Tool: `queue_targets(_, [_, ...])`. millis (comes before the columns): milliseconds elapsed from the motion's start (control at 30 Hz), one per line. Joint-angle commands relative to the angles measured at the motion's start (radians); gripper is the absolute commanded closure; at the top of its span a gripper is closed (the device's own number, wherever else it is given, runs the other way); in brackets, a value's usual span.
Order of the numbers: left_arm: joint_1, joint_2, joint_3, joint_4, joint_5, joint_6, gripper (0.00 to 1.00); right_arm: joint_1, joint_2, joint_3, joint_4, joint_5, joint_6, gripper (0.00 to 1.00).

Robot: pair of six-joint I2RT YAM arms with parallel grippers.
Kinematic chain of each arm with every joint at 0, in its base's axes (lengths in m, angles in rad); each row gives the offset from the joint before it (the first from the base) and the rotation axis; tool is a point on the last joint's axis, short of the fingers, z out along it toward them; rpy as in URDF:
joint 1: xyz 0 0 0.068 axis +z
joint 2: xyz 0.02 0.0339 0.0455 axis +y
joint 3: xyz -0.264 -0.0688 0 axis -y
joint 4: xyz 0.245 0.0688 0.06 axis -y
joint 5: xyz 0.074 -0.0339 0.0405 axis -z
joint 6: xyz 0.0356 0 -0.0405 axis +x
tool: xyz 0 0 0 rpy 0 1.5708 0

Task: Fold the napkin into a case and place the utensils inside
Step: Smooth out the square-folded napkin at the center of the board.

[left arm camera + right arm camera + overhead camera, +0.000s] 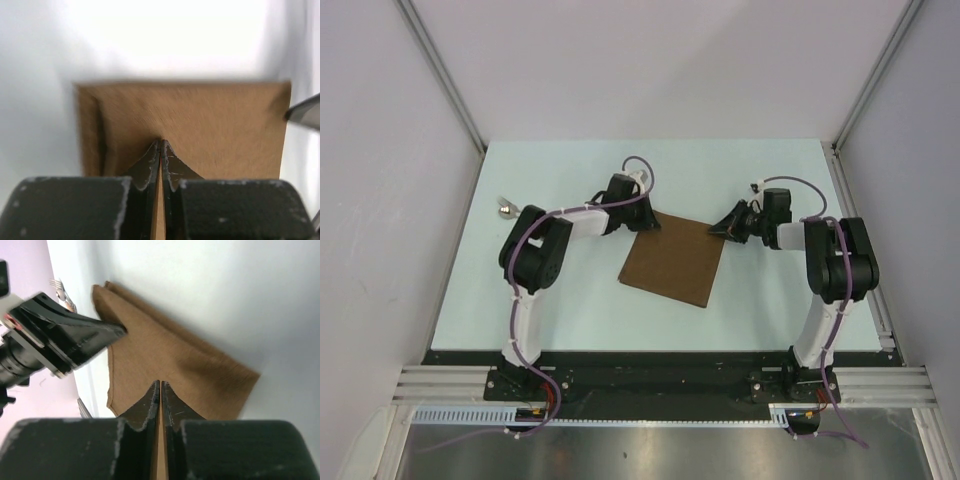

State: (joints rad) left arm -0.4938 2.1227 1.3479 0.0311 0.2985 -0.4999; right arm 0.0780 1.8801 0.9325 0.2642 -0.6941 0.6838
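Observation:
The dark-brown napkin (672,262) lies flat in the middle of the pale table, turned slightly. My left gripper (648,224) is at its far left corner and my right gripper (720,230) is at its far right corner. In the left wrist view the jaws of the left gripper (161,142) meet at the tips with nothing pinched between them. The right gripper (160,383) is likewise shut above the napkin (170,355). The utensils (505,208) lie at the table's far left, a fork (62,291) showing in the right wrist view. No folded case is in view.
Grey enclosure walls with metal posts (445,75) surround the table. A rail (865,250) runs along the table's right edge. Both arm bases (520,380) stand at the near edge.

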Motion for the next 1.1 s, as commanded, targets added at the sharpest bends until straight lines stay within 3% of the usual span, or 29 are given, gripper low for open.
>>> queue_targets(0, [0.083, 0.066, 0.089, 0.145, 0.027, -0.107, 0.93, -0.024, 0.111, 0.049, 0.122, -0.058, 0.01, 0.94])
queue_targets(233, [0.135, 0.181, 0.148, 0.162, 0.082, -0.215, 0.93, -0.057, 0.237, 0.081, 0.164, -0.071, 0.023, 0.94])
queue_targets(333, [0.141, 0.218, 0.186, 0.092, 0.102, -0.218, 0.93, -0.066, 0.261, 0.101, 0.136, -0.062, 0.014, 0.94])
queue_targets(500, [0.149, 0.215, 0.235, -0.023, 0.025, -0.163, 0.94, -0.07, 0.272, 0.144, 0.054, -0.059, 0.01, 0.88])
queue_targets(567, [0.161, 0.214, 0.272, -0.078, 0.008, -0.126, 0.94, -0.109, 0.236, 0.173, 0.009, -0.041, -0.013, 0.81])
queue_targets(633, [0.162, 0.197, 0.315, -0.153, -0.039, -0.057, 0.94, -0.118, 0.212, 0.248, -0.107, -0.016, -0.055, 0.75])
queue_targets(667, [0.159, 0.172, 0.338, -0.186, -0.062, -0.033, 0.94, -0.119, 0.194, 0.281, -0.164, 0.002, -0.081, 0.66])
queue_targets(800, [0.149, 0.077, 0.466, -0.362, -0.142, 0.049, 0.93, -0.118, 0.144, 0.448, -0.521, 0.152, -0.245, 0.54])
queue_targets(933, [0.13, -0.104, 0.444, -0.474, -0.183, 0.035, 0.81, -0.1, 0.025, 0.447, -0.698, 0.289, -0.288, 0.41])
queue_targets(1067, [0.089, -0.381, 0.155, -0.352, -0.092, -0.035, 0.58, -0.046, -0.146, 0.24, -0.656, 0.262, -0.253, 0.35])
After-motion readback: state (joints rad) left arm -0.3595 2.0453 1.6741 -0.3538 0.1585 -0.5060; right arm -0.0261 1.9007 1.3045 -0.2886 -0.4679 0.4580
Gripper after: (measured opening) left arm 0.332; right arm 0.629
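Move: The square-folded napkin's middle lies about 8 cm back and 6 cm to the right of the left hand, whose shut fingertips are already down on it; its far left corner is some 5 cm ahead and 1 cm left. From the right hand, still about 5 cm above it, the middle is 7 cm back and 10 cm left, the far right corner 2 cm ahead and 4 cm right. The spoon and fork lie some 35 cm left of the left hand and 4 cm farther out. Forward at table height, the left hand sweeps its shut fingertips over and past the napkin's far edge, about 10 cm out and drifting left, then lifts some 10 cm while drawing back slightly and parting its fingers. The right hand first sinks about 4 cm onto the far right part, smooths slowly forward, then swings forward and right off the cloth, opening wide as it backs up and rises. ##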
